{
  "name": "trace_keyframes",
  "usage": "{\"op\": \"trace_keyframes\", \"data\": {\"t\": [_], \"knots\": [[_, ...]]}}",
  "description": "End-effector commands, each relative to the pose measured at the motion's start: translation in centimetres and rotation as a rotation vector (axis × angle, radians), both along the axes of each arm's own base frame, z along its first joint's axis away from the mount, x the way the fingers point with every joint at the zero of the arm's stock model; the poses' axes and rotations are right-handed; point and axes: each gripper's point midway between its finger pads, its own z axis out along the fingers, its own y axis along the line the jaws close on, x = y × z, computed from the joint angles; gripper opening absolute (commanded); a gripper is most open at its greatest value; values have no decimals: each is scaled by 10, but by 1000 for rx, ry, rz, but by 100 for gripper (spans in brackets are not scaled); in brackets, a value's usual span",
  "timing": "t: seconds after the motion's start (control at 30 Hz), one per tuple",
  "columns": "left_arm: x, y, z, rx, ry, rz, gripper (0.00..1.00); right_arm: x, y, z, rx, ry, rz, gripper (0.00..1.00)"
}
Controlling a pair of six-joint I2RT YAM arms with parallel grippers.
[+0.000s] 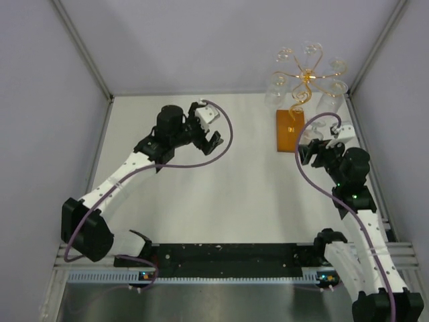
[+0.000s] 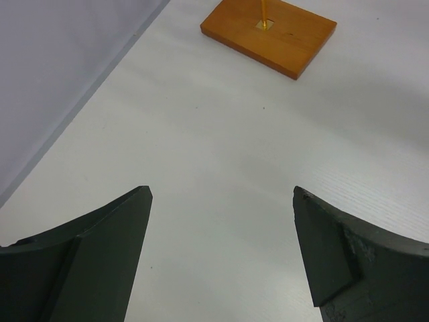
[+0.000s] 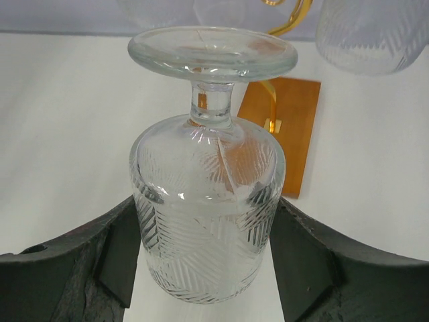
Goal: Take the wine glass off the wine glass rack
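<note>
An upturned wine glass [image 3: 208,201] with cut patterns sits between my right gripper's [image 3: 204,211] fingers, foot uppermost, and the pads press on both sides of its bowl. In the top view this gripper [image 1: 316,147] holds the glass [image 1: 314,135] just right of the rack's orange-brown base [image 1: 289,131]. The wine glass rack [image 1: 307,77] stands at the back right, gold scroll arms spread from its stem. My left gripper [image 1: 206,137] hovers open over the table's middle, nothing between its fingers [image 2: 120,235]; the wooden base [image 2: 271,33] lies well ahead of it.
Other clear glasses [image 1: 334,94] hang from the rack's arms, one close above my right gripper [image 3: 372,33]. Grey walls [image 1: 53,80] close in the table on the left, back and right. A black rail [image 1: 228,258] runs along the near edge.
</note>
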Motion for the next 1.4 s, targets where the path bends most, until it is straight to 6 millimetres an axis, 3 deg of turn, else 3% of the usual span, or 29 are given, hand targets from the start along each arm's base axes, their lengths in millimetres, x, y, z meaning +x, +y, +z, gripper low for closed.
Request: {"op": "trace_keyframes", "data": {"t": [0.0,0.1,0.2,0.4,0.53,0.67,0.87,0.9,1.1,1.37], "knots": [[-29,-14,20,31,-202,-144,90,-33,10,-10,80,116,37,0],[-52,-25,3,105,-310,-232,90,-48,29,-11,124,168,142,0],[-71,-33,-11,145,-382,-318,89,-49,47,-12,204,231,220,0],[-75,-51,-26,126,-427,-285,81,-12,54,-30,412,428,128,0],[-81,-79,-36,96,-444,-242,77,3,60,-44,621,561,29,0],[-92,-115,-43,36,-419,-251,71,4,65,-51,749,638,-17,0],[-93,-120,-45,25,-410,-254,71,-1,70,-50,862,643,10,0],[-96,-164,-48,-65,-365,-252,66,-2,71,-50,871,642,30,0],[-84,-196,-43,-106,-388,-259,58,-3,67,-53,953,659,69,0],[-67,-207,-46,-107,-393,-186,57,-6,74,-49,974,660,138,0]]}}
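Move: Held in the right fingers, upside down with its foot up, the wine glass is about 30 cm to the left hand's right, 4 cm back and roughly level. The left gripper it is brought to lies some 30 cm left of the right hand and 5 cm ahead. Ahead of the right hand are the rack's wooden base (17 cm, 3 left, 24 below) and a hanging glass (16 cm, 5 right, 4 above). Rolling the glass over, the right hand keeps its grip, drops about 8 cm net and drifts 7 cm left, turning some 70 degrees so the mouth faces the left hand. Meanwhile the left hand sweeps 20 cm right, coming back and down 8 to 9 cm, its fingers swinging clockwise, tipping up and partly closing to stop just short of the glass. ##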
